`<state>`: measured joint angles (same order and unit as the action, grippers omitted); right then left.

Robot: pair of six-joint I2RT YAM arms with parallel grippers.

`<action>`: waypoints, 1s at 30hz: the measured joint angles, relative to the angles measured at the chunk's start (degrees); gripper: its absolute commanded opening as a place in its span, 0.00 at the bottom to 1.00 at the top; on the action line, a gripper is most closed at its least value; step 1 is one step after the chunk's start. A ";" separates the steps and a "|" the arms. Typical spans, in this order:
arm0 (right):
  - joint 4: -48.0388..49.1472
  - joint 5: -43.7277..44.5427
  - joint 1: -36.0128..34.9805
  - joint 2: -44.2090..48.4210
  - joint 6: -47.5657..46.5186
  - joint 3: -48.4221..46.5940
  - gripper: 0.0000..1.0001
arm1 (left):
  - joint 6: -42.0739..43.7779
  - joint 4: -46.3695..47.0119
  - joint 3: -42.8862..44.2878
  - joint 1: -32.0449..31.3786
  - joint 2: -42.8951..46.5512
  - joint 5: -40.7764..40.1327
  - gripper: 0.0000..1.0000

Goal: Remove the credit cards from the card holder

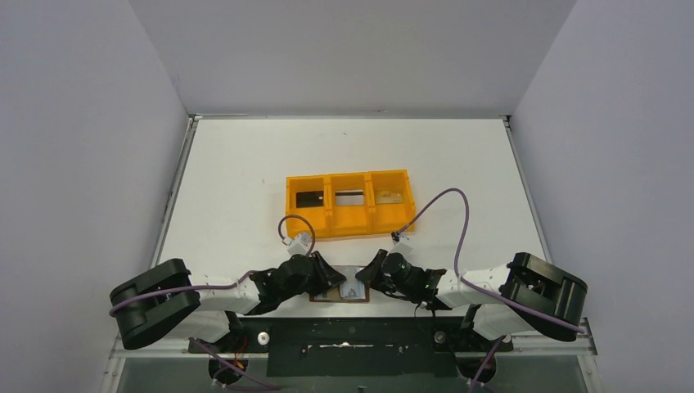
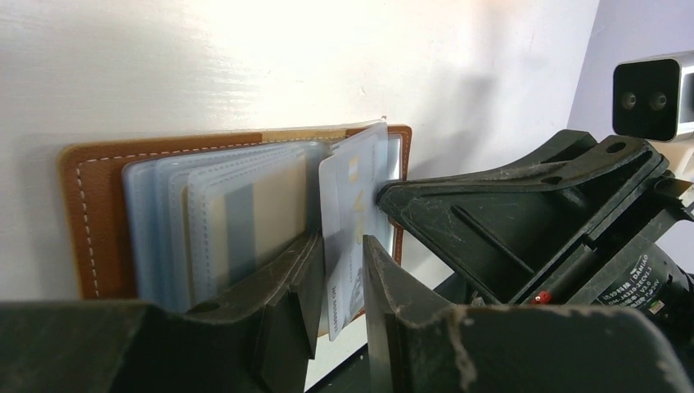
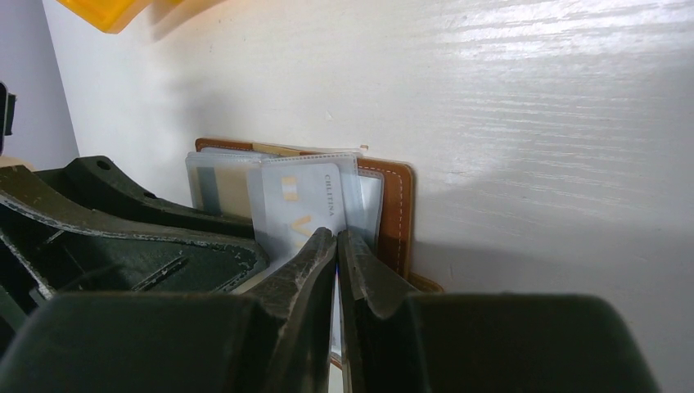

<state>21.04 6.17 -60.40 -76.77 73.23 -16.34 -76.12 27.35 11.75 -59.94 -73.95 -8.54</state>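
Observation:
The card holder [image 2: 94, 205] lies open at the table's near edge [image 1: 340, 295], brown leather with pale blue-grey sleeves fanned up. A silvery white credit card [image 2: 352, 188] stands out of a sleeve between the fingers of my left gripper [image 2: 342, 246]. It leans on the left finger, with a gap to the right one. My right gripper [image 3: 337, 236] is shut on the clear sleeve beside that card [image 3: 299, 201]. In the top view both grippers, left [image 1: 331, 282] and right [image 1: 368, 274], meet over the holder.
An orange three-compartment tray [image 1: 348, 174] sits mid-table beyond the grippers. It holds a black card [image 1: 309, 198], a pale card with a dark band [image 1: 350, 197] and a tan-gold card [image 1: 389, 196]. Purple cables arch over the tray's near corners.

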 measured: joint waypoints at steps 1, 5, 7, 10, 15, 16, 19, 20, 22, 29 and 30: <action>0.02 0.02 0.00 0.00 0.02 0.02 0.08 | 0.00 -0.15 0.20 -0.02 -0.24 0.00 0.20; 0.17 0.02 -0.02 0.00 0.28 0.13 0.08 | -0.02 -0.74 0.24 -0.02 -0.37 -0.13 0.15; 0.37 0.02 -0.04 0.00 0.66 0.31 0.08 | -0.04 -1.09 0.24 -0.02 -0.15 -0.24 0.10; 0.44 0.02 -0.07 0.02 1.07 0.39 0.08 | 0.02 -1.79 0.09 -0.02 0.46 -0.42 0.03; 0.15 0.07 -0.07 0.20 1.40 0.39 0.08 | 0.31 -1.97 -0.02 -0.09 1.29 -0.46 0.00; -0.11 0.07 -0.09 0.37 1.53 0.39 0.08 | 0.33 -2.16 -0.02 -0.09 1.44 -0.46 0.00; -0.79 0.17 -0.20 0.79 1.77 0.39 0.08 | 0.44 -3.17 -0.02 -0.09 2.29 -0.50 0.00; -1.16 0.28 -0.31 1.01 1.90 0.39 0.08 | 0.48 -3.72 -0.02 -0.09 2.78 -0.57 0.00; -2.03 0.48 -0.44 1.55 1.97 0.39 0.08 | 0.55 -4.94 -0.15 -0.09 4.13 -0.81 0.00; -4.61 0.90 -0.44 3.17 1.86 0.33 0.09 | 1.07 -9.46 -1.07 -0.09 9.27 -1.90 0.00; -4.94 0.92 -0.44 3.30 1.60 0.26 0.09 | 1.33 -10.01 -1.07 -0.09 9.68 -1.99 0.00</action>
<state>16.10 7.09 -60.84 -73.47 74.83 -16.08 -74.78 17.34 10.68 -60.03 -64.27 -10.52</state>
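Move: The white credit card stands part-lifted in its clear sleeve, its left edge between the left fingertips and its middle about 2 cm to their right and 1 cm ahead, level with them. The same card's middle is some 3 cm left and 1 cm ahead of the right fingertips. From the left hand, the open card holder's middle is 1 cm left and 1 cm below, the striped card 4 cm left and 1 cm ahead, and the orange tray about 21 cm ahead and 2 cm right. Leftwards, about 2 cm, goes the left hand once its fingers have shut from a small gap onto the white card's left edge; it dips slightly first and rises a little as it draws the card out sideways. The right hand keeps its shut fingers on the sleeve at the card's right side and eases about 1 cm right, away from the left hand. ##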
